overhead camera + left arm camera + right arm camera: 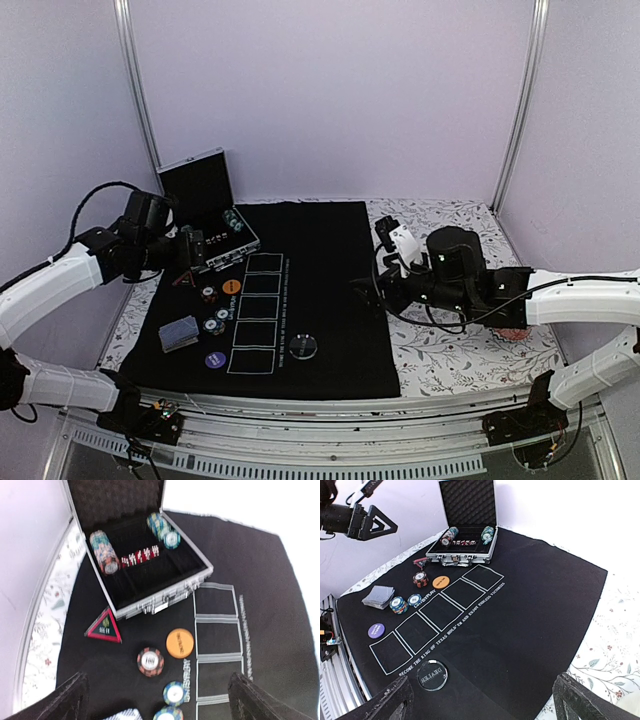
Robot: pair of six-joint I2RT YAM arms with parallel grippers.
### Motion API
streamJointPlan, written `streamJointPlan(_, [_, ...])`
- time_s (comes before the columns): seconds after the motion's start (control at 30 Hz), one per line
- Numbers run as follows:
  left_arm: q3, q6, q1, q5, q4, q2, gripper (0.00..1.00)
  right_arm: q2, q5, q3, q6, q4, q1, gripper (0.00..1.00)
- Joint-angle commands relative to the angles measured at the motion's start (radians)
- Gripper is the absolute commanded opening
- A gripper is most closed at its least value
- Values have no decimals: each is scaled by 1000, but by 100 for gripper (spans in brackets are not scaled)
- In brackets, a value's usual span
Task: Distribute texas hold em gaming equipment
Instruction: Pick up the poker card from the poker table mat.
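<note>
On the black mat [330,300], left of its printed card boxes, lie a red triangle marker [104,627], an orange disc [179,643], a red-striped chip [150,661] and blue-striped chips [174,693]. A card deck [179,333] with lattice backs and a purple disc [215,360] sit nearer the front. A clear dealer disc [432,674] lies right of the front box. My left gripper [190,252] hangs open above the marker and chips, holding nothing [160,705]. My right gripper [363,288] stands open over the mat's right half, empty [482,700], the dealer disc just inside its left finger.
An open aluminium case [215,235] stands at the mat's back left corner, with stacks of striped chips [105,552] and small red pieces in its tray. Flowered tablecloth [450,345] borders the mat left and right. Frame posts [520,100] rise at the back corners.
</note>
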Motion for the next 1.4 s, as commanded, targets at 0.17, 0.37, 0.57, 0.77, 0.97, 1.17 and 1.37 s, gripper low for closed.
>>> streamJointPlan(0.17, [191, 165, 9, 245, -158, -22, 98, -14, -87, 6, -215, -43, -3, 99])
streamJointPlan(0.37, [395, 452, 3, 468, -162, -51, 98, -21, -191, -73, -388, 86, -3, 99])
streamJointPlan(0.57, [417, 954, -14, 423, -567, 76, 98, -6, -203, -111, -436, 123, -3, 99])
streamJointPlan(0.77, [227, 1107, 25, 276, -767, 142, 98, -45, -212, -113, -445, 96, -3, 99])
streamJointPlan(0.97, [103, 1202, 90, 241, -699, 146, 98, -80, -237, -128, -440, 104, -3, 99])
streamJointPlan(1.17, [39, 1252, 164, 236, -600, 230, 98, -98, -242, -133, -434, 100, -3, 99])
streamJointPlan(1.37, [-2, 1286, 204, 215, -545, 271, 98, -100, -242, -132, -434, 94, -2, 99])
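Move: The poker cards lie on the mat some 8 cm back, 4 cm left and 20 cm below the left gripper. The blue-green chip stack is roughly 6 cm back and 2 cm right of that gripper, the red chip stack 2 cm ahead and 2 cm right, the small blind button 15 cm back and 4 cm right, all down on the mat. For the right gripper, the cards lie about 44 cm to its left, level fore-and-aft and 21 cm lower. Bring the left gripper up first, about 16 cm with a swing right, then sweep it down and back, moving left as it sinks, until it hangs low over the poker cards, roughly 13 cm below its start. Turn it clockwise some 60 degrees, tip the fingers straight down and keep them wide open, touching nothing. Ease the right gripper back about 4 cm, swinging its fingers counter-clockwise. ##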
